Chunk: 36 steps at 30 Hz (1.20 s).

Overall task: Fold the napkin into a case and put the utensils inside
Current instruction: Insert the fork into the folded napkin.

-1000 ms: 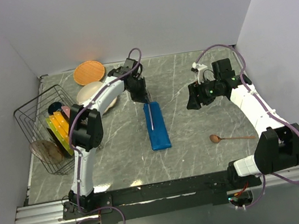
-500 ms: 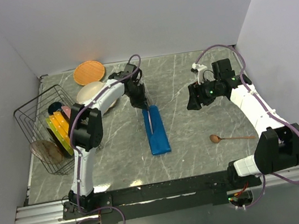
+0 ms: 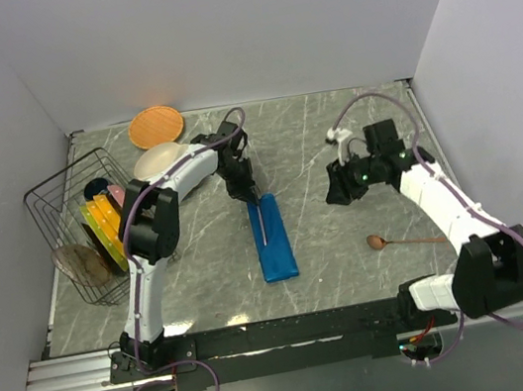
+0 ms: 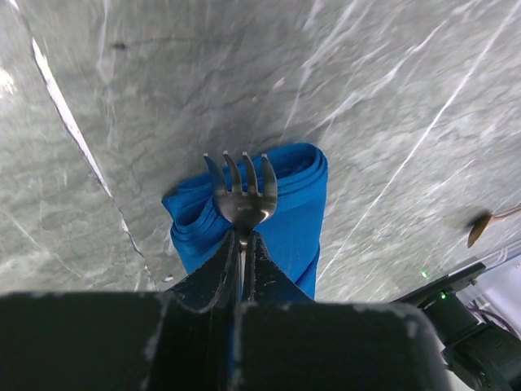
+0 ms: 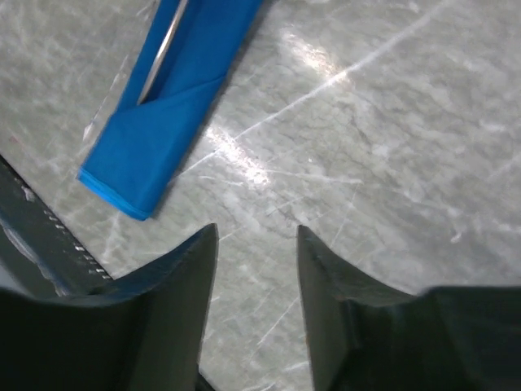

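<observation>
The napkin lies mid-table as the case, a narrow bright blue layered strip. My left gripper is at its far end, shut on the handle of a silver fork that runs along the strip. In the left wrist view the fork sticks out past my shut left gripper, tines over the blue folds. My right gripper hovers open to the right of the case with nothing in it. The right wrist view shows the right gripper above bare table, with the case at upper left. A wooden spoon lies at the right.
A wire rack holding coloured plates stands at the left edge. An orange plate and a white dish sit at the back left. Walls close in the table on three sides.
My left gripper has drawn nearer and slightly left with the fork, and the case has shifted with it. The right gripper's jaws have narrowed, and it has moved a little left.
</observation>
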Available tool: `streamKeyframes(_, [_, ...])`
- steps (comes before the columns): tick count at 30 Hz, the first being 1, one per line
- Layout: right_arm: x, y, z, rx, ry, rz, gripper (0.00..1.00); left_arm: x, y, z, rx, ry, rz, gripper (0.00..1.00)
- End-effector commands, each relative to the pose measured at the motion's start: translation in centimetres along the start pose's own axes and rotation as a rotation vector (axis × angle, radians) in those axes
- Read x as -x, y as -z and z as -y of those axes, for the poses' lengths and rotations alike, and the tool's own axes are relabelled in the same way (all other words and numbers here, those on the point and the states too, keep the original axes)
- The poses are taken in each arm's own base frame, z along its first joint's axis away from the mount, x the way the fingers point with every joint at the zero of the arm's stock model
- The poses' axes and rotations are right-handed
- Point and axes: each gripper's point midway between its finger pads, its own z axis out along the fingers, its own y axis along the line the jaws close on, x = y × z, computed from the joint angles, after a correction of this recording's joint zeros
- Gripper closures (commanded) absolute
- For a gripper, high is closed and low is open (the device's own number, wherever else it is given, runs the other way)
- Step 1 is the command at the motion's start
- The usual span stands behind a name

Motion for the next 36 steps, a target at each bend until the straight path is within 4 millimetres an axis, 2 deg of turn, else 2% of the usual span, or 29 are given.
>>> streamKeyframes(1, [2.0,-0.3,-3.5,0.033,0.371,0.166,0.55,-0.4,2.6,1.6,-0.053,0.026,0.007,0.99])
streamKeyframes(2, [0.1,-1.6,-5.0,0.083,0.428,0.151,0.58,-0.4,2.6,1.7,-0.056,0.026,0.007,0.99])
streamKeyframes(3, [-0.2,-2.2,-6.0,0.103,0.496,0.172,0.6,-0.5,2.5,1.6,-0.053,0.027,0.003,0.99])
streamKeyframes(4, [0.9,-2.3,-7.0,0.1,0.626,0.251,0.62,-0.6,2.5,1.5,-0.052,0.028,0.002,0.99])
streamKeyframes(5, [-1.1,-3.5,-7.4,0.111,0.674,0.235,0.65,-0.6,2.4,1.5,-0.05,0.028,0.002,0.99])
streamKeyframes(6, [-1.8,-4.4,-10.1,0.176,0.773,0.249,0.66,-0.7,2.3,1.4,-0.046,0.028,0.0,0.99])
streamKeyframes(8, [-2.6,-5.7,-12.4,0.227,0.904,0.271,0.69,-0.9,2.2,1.3,-0.045,0.031,-0.009,0.99])
streamKeyframes(9, [-3.7,-6.4,-14.7,0.296,0.961,0.265,0.69,-1.0,2.1,1.1,-0.041,0.033,-0.012,0.99])
streamKeyframes(11, [-4.7,-7.1,-16.9,0.354,1.065,0.284,0.72,-1.1,2.2,1.1,-0.039,0.032,-0.012,0.99])
streamKeyframes(12, [-6.3,-7.7,-18.4,0.404,1.116,0.256,0.73,-1.2,2.1,0.9,-0.038,0.034,-0.014,0.99])
streamKeyframes(13, [-6.0,-7.9,-19.4,0.419,1.17,0.288,0.74,-1.3,2.0,0.9,-0.036,0.035,-0.015,0.99])
streamKeyframes(16, [-8.0,-8.8,-21.3,0.493,1.242,0.249,0.78,-1.4,2.0,0.7,-0.031,0.037,-0.016,0.99])
streamKeyframes(20, [-8.9,-9.0,-22.3,0.563,1.278,0.228,0.85,-1.4,2.2,0.5,-0.021,0.036,-0.008,0.99])
streamKeyframes(24, [-11.8,-9.6,-21.2,0.64,1.375,0.096,0.86,-1.2,2.1,0.7,-0.028,0.041,-0.009,0.99])
streamKeyframes(28, [-12.7,-9.6,-21.3,0.682,1.398,0.056,0.86,-1.1,2.0,0.7,-0.026,0.042,-0.006,0.99])
streamKeyframes(31, [-14.4,-10.2,-20.9,0.695,1.429,-0.007,0.86,-1.3,2.1,0.6,-0.021,0.037,-0.009,0.99])
streamKeyframes(32, [-14.9,-11.0,-19.9,0.649,1.451,-0.053,0.86,-1.3,2.0,0.5,-0.022,0.04,-0.009,0.99])
streamKeyframes(33, [-14.7,-11.6,-20.3,0.614,1.479,-0.044,0.86,-1.4,1.9,0.4,-0.02,0.044,-0.009,0.99])
streamKeyframes(35, [-15.1,-12.7,-19.6,0.556,1.489,-0.075,0.87,-1.4,2.0,0.5,-0.023,0.046,-0.008,0.99])
streamKeyframes(36, [-14.5,-13.3,-19.5,0.495,1.494,-0.069,0.87,-1.4,2.0,0.6,-0.025,0.044,-0.008,0.99])
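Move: The napkin's near end, which the right hand goes for, lies some 13 cm back from it, 18 cm to its left and 14 cm below. The wooden spoon is about 10 cm back and 10 cm to the right of that hand. The left hand already holds the fork, its handle leading to the pocket mouth, roughly 10 cm back, 2 cm right and 4 cm below; the plate lies 19 cm left, 10 cm ahead. The napkin's near end draws the right hand: it sweeps back and left about 25 cm, then sinks more steeply, about 12 cm lower in all, to just behind that end, turning some 80 degrees counter-clockwise while its fingers close from half open to nearly shut. The left hand keeps its grip on the fork and eases about 1.5 cm back and slightly down. ##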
